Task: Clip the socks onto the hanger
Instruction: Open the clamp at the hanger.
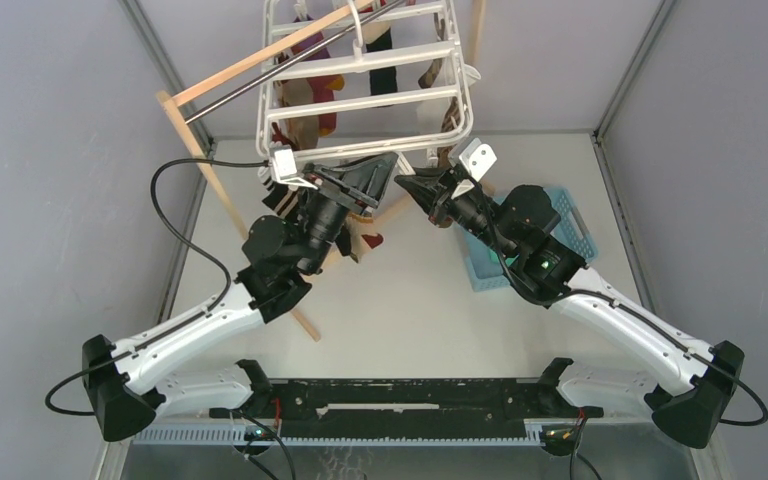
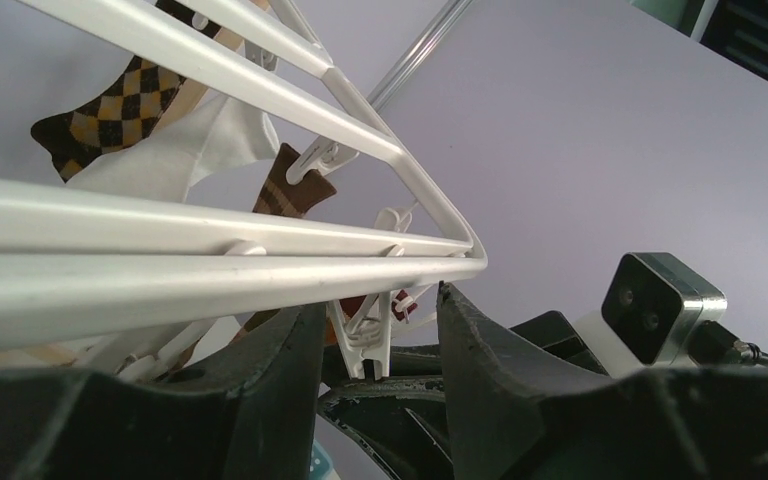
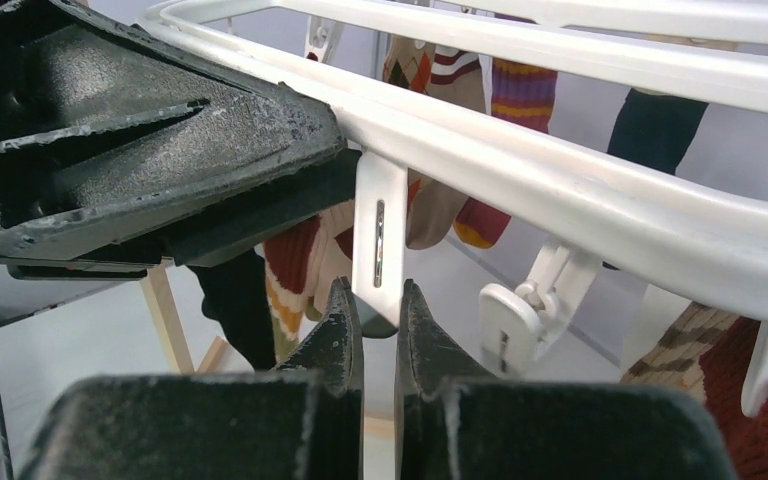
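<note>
The white hanger (image 1: 360,105) hangs tilted at the back, its near bar just above both grippers. Several socks hang clipped under it, among them a brown and orange checked sock (image 2: 110,110) and a brown striped sock (image 2: 290,190). My left gripper (image 1: 385,165) is open, and its fingers (image 2: 290,380) stand on either side of a dangling white clip (image 2: 375,345) without touching it. My right gripper (image 3: 373,290) is nearly closed from below, its tips pressing both edges of that clip's (image 3: 380,230) lower end. No sock shows between either pair of fingers.
The wooden pole stand (image 1: 230,205) leans behind the left arm. A blue basket (image 1: 570,225) sits under the right arm. Another white clip (image 3: 510,320) dangles to the right of the held one. Red and orange striped socks (image 3: 295,270) and a black sock (image 3: 650,125) hang close by.
</note>
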`<state>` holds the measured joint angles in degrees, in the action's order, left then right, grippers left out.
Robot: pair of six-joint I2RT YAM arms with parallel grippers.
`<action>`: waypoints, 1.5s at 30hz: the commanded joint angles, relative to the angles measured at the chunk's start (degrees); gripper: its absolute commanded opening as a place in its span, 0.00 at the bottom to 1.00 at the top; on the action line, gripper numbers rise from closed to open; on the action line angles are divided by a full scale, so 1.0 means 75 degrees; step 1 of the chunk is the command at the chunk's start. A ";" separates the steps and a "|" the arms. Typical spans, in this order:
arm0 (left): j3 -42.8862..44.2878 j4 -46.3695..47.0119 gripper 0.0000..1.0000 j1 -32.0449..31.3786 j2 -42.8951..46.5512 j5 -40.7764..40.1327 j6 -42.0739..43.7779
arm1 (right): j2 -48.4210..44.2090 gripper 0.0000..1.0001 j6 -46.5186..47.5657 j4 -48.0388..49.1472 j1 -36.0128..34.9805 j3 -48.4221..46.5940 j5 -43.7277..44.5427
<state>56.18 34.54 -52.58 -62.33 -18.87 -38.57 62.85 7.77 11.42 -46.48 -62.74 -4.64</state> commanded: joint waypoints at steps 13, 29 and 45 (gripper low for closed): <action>0.0175 0.0035 0.49 0.0039 -0.0199 0.0194 0.0033 | -0.0032 0.00 -0.0124 0.0289 0.0036 -0.0330 -0.0054; 0.0191 0.0013 0.00 0.0047 -0.0195 0.0080 0.0045 | -0.0059 0.00 -0.0106 0.0259 0.0000 -0.0283 -0.0090; 0.0021 0.0035 0.00 0.0092 -0.0014 0.0075 0.0037 | -0.0335 0.52 -0.0045 -0.0024 0.0082 0.0195 0.0577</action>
<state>56.25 33.74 -52.53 -64.05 -17.82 -38.70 62.81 7.38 10.92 -46.46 -62.74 -3.31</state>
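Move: The clamp to be squeezed hangs almost between the left hand's open fingers, its middle about 1 cm farther out, 1 cm to the right and 2 cm lower; from the right hand, already pinching its bottom end, its middle is about 2 cm straight above. The hanger's front rail passes some 2 cm above the left hand and 1 cm ahead, and an empty clamp hangs about 4 cm to the left hand's right, 1 cm farther out and 2 cm lower. The left fingers pinch the upper part of the clamp just under the rail: the hand first sinks and slides right, a bit over 1 cm each way, then holds still while the half-open fingers close nearly shut. The right hand stays in place, keeping its pinch on the clamp's lower end, and right at the end opens about halfway to let go. ##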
